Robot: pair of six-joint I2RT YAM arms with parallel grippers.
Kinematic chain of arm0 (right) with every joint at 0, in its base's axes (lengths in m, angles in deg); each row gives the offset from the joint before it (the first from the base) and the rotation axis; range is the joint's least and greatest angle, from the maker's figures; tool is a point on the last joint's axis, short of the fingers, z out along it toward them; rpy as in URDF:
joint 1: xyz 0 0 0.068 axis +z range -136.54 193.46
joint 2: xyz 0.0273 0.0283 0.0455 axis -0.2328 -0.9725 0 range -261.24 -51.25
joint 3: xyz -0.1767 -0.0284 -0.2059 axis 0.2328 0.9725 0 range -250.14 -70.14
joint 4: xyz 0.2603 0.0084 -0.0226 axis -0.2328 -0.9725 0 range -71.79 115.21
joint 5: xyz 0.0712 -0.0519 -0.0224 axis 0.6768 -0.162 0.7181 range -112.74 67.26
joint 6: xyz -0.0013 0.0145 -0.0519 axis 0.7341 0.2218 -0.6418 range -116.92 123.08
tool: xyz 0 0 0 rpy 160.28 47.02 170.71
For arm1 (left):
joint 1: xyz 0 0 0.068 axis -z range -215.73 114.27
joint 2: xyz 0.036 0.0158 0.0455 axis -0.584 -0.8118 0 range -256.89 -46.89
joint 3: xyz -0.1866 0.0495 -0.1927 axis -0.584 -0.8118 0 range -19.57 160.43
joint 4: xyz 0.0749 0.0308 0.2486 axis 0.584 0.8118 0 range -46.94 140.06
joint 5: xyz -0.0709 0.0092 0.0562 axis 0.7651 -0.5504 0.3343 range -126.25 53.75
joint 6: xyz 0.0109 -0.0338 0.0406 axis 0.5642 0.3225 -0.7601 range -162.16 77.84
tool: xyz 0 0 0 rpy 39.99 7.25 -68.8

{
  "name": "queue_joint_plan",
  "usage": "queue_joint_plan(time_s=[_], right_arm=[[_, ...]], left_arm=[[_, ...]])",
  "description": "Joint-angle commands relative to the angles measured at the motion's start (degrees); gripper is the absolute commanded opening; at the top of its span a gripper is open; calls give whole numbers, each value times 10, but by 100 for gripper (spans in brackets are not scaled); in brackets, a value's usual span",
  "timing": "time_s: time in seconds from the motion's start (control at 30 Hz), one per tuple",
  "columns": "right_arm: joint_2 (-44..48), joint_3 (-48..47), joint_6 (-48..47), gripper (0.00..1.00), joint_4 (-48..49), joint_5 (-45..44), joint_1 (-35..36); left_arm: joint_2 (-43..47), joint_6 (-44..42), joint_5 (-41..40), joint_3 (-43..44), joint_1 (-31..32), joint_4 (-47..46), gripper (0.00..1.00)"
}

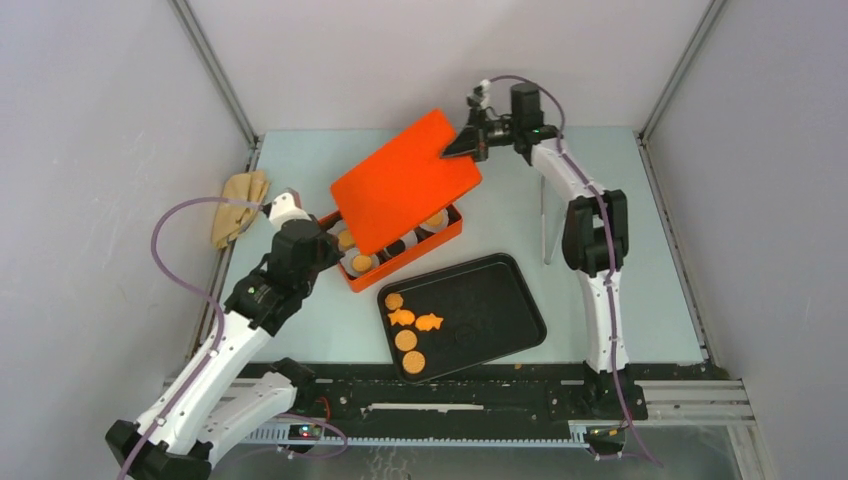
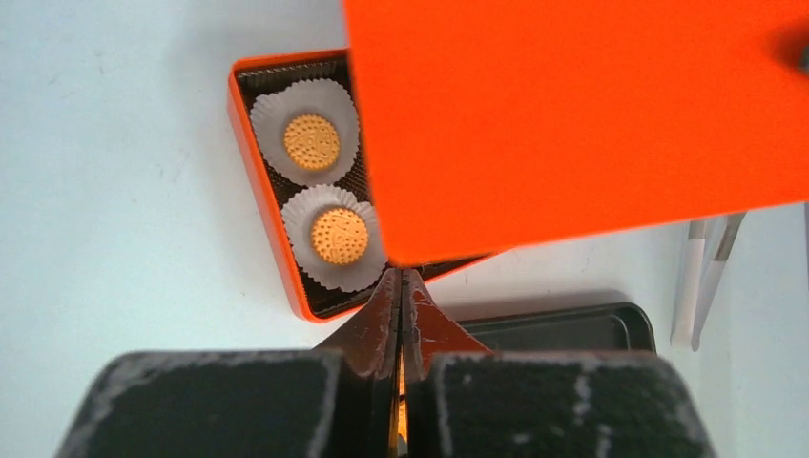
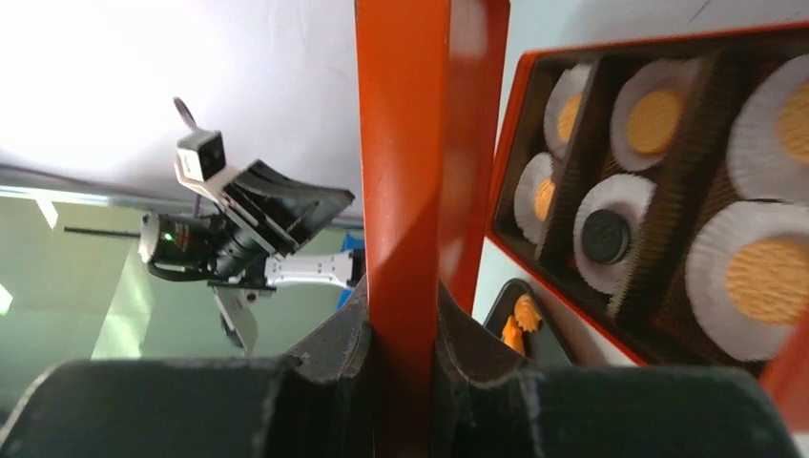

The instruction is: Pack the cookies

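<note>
An orange box (image 1: 446,237) holds cookies in white paper liners, among them round orange ones (image 2: 312,142) (image 2: 340,236) and a dark one (image 3: 606,236). My right gripper (image 1: 466,141) is shut on the edge of the box's orange lid (image 1: 405,180), holding it tilted above the box; the right wrist view shows the lid (image 3: 410,172) edge-on between the fingers. More cookies lie loose on a black tray (image 1: 490,300): round ones (image 1: 405,340) and two fish-shaped ones (image 1: 402,318). My left gripper (image 2: 401,286) is shut well above the box's left end, beside the lid's corner.
A beige cloth (image 1: 240,205) is bunched at the table's left edge. A thin white tool (image 1: 545,235) lies right of the box, close to my right arm. The tray's far rim (image 2: 572,329) lies to the right of the left fingers.
</note>
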Motion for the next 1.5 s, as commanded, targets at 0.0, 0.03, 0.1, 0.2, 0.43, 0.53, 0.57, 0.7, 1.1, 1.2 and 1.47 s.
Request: queue_joint_plan(time_s=[0.0, 0.03, 0.1, 0.2, 0.43, 0.53, 0.57, 0.7, 1.1, 1.2, 1.47], right_arm=[[-27, -53, -103, 2, -163, 33, 58], [-31, -49, -102, 2, -159, 34, 67], [-41, -46, -92, 2, -151, 30, 79], [-53, -45, -89, 2, -154, 27, 95], [-79, -45, -78, 1, -149, -4, 99], [-78, -38, -38, 0, -96, -17, 81], [-78, -31, -11, 0, -66, -17, 75], [-96, -29, 66, 0, 11, -22, 52], [-184, -93, 53, 1, -53, -15, 30], [-190, -91, 41, 1, -64, -26, 23], [-198, -79, 53, 4, -48, -31, 2]], left_arm=[[1, 15, -43, -8, 1, 23, 0], [-2, 16, -42, -12, 1, 21, 0], [-10, 15, -38, -17, 1, 16, 0], [-17, 14, -41, -23, 1, 11, 0], [-24, 12, -38, -32, 1, 0, 0], [-30, 8, -33, -35, 1, -4, 0], [-32, 7, -32, -35, 1, -4, 0], [-43, 5, -29, -33, 1, -9, 0], [-85, 1, -11, -41, 1, -32, 0], [-105, 2, 7, -50, 1, -56, 0], [-216, -3, 60, -65, 3, -147, 0]])
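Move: My right hand holds the box lid by its right end. The open cookie box it goes onto has its middle about 8 cm nearer my base, 13 cm to the left and some 20 cm below; the black tray lies roughly 27 cm back and 2 cm right. For my left hand, empty and shut, the box middle is about 11 cm ahead, 8 cm right and 17 cm down, the tray 6 cm back and 23 cm right. Keeping the lid pinched, I sweep my right hand left, down and back over the cookie box by about 8 cm each way, then return it forward and to the right and lower it, about 15 cm down in all, rolling the lid's far side down some 20 degrees. My left hand, still shut, sinks about 10 cm towards the lid's near-left corner, mostly late, easing forward and right at the end. ##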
